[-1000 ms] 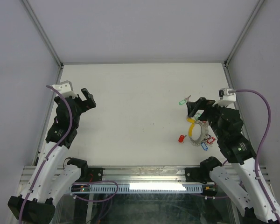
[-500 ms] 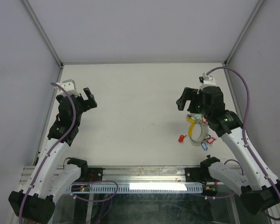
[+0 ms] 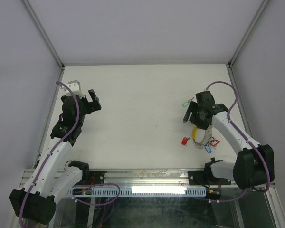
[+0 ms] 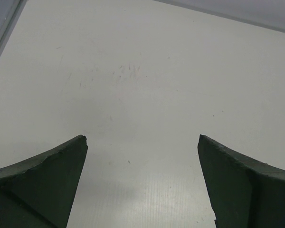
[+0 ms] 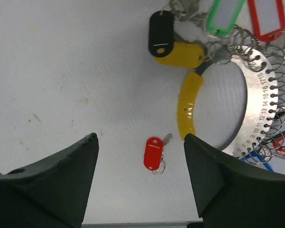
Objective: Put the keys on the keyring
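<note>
The keyring (image 5: 265,102) is a silvery numbered plate edged with wire coils, with a yellow arc (image 5: 187,105) on its inner side; it lies at the table's right (image 3: 203,138). On its coils hang keys with green (image 5: 223,15), red (image 5: 266,18), yellow (image 5: 181,54) and black (image 5: 160,32) tags. A loose red-tagged key (image 5: 153,153) (image 3: 185,141) lies left of the ring, and a green-tagged key (image 3: 185,103) lies farther back. My right gripper (image 5: 140,137) (image 3: 189,114) hovers open behind the red key, touching nothing. My left gripper (image 4: 142,137) (image 3: 91,99) is open and empty over bare table far left.
Blue (image 3: 208,148) and red (image 3: 214,141) tags stick out at the ring's near side. A metal frame rail (image 3: 133,175) runs along the table's near edge, and grey walls close the other sides.
The right arm swung left, then came down with its wrist turned, jaws now behind the loose red key. The left arm shifted slightly.
</note>
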You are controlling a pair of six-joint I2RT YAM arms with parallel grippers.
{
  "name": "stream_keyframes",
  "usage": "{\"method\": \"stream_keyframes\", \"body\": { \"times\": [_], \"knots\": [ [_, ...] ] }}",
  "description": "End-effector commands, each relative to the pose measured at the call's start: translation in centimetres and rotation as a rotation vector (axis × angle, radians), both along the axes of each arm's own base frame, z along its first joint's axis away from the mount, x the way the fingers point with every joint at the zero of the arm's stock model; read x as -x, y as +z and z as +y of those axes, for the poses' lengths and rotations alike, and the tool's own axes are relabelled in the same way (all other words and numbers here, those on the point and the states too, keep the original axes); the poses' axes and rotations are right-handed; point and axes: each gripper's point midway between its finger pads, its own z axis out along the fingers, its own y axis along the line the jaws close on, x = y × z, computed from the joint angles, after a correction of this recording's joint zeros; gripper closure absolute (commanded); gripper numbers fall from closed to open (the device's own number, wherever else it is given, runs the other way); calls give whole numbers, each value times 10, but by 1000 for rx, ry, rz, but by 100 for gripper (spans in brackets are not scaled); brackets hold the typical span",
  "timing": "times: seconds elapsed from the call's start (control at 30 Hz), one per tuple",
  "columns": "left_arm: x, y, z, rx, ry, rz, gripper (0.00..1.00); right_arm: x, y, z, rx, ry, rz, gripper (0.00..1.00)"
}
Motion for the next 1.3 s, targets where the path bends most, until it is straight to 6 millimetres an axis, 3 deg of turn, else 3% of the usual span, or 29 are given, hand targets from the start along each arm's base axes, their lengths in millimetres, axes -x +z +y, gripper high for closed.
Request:
{"method": "stream_keyframes", "body": {
  "times": [0.0,0.63,0.73,0.83,0.97,1.13,1.27],
  "knots": [
    [-6,16,-6,12,-34,-47,1,-24,-5,-15,-57,-130,-41,25],
    [-10,11,-7,5,-35,-22,1,-19,-61,-31,-77,-296,41,27],
    [-10,10,-7,6,-35,-20,1,-19,-68,-30,-77,-297,50,34],
    [-10,9,-7,3,-32,-15,1,-18,-71,-29,-81,-291,55,48],
    [-10,9,-7,3,-31,-15,1,-15,-70,-31,-72,-290,45,53],
    [-11,9,-6,0,-29,-12,1,-12,-67,-32,-52,-256,36,74],
    [-12,8,-7,0,-31,-9,1,-8,-70,-27,-27,-218,51,79]
  ]
}}
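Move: The keyring's yellow handle lies about 5 cm to the right of the right hand, level with it fore and aft, and some 8 cm below. At the same depth, the red key tag is about 4 cm back and 1 cm right of the hand, the yellow key tag roughly 5 cm ahead and 4 cm right. From the left hand, the yellow handle is about 50 cm right, 5 cm back and 20 cm down. Turning slightly clockwise, the right hand sinks some 7.5 cm, 3 cm rightward, and pinches the keyring's yellow handle. ##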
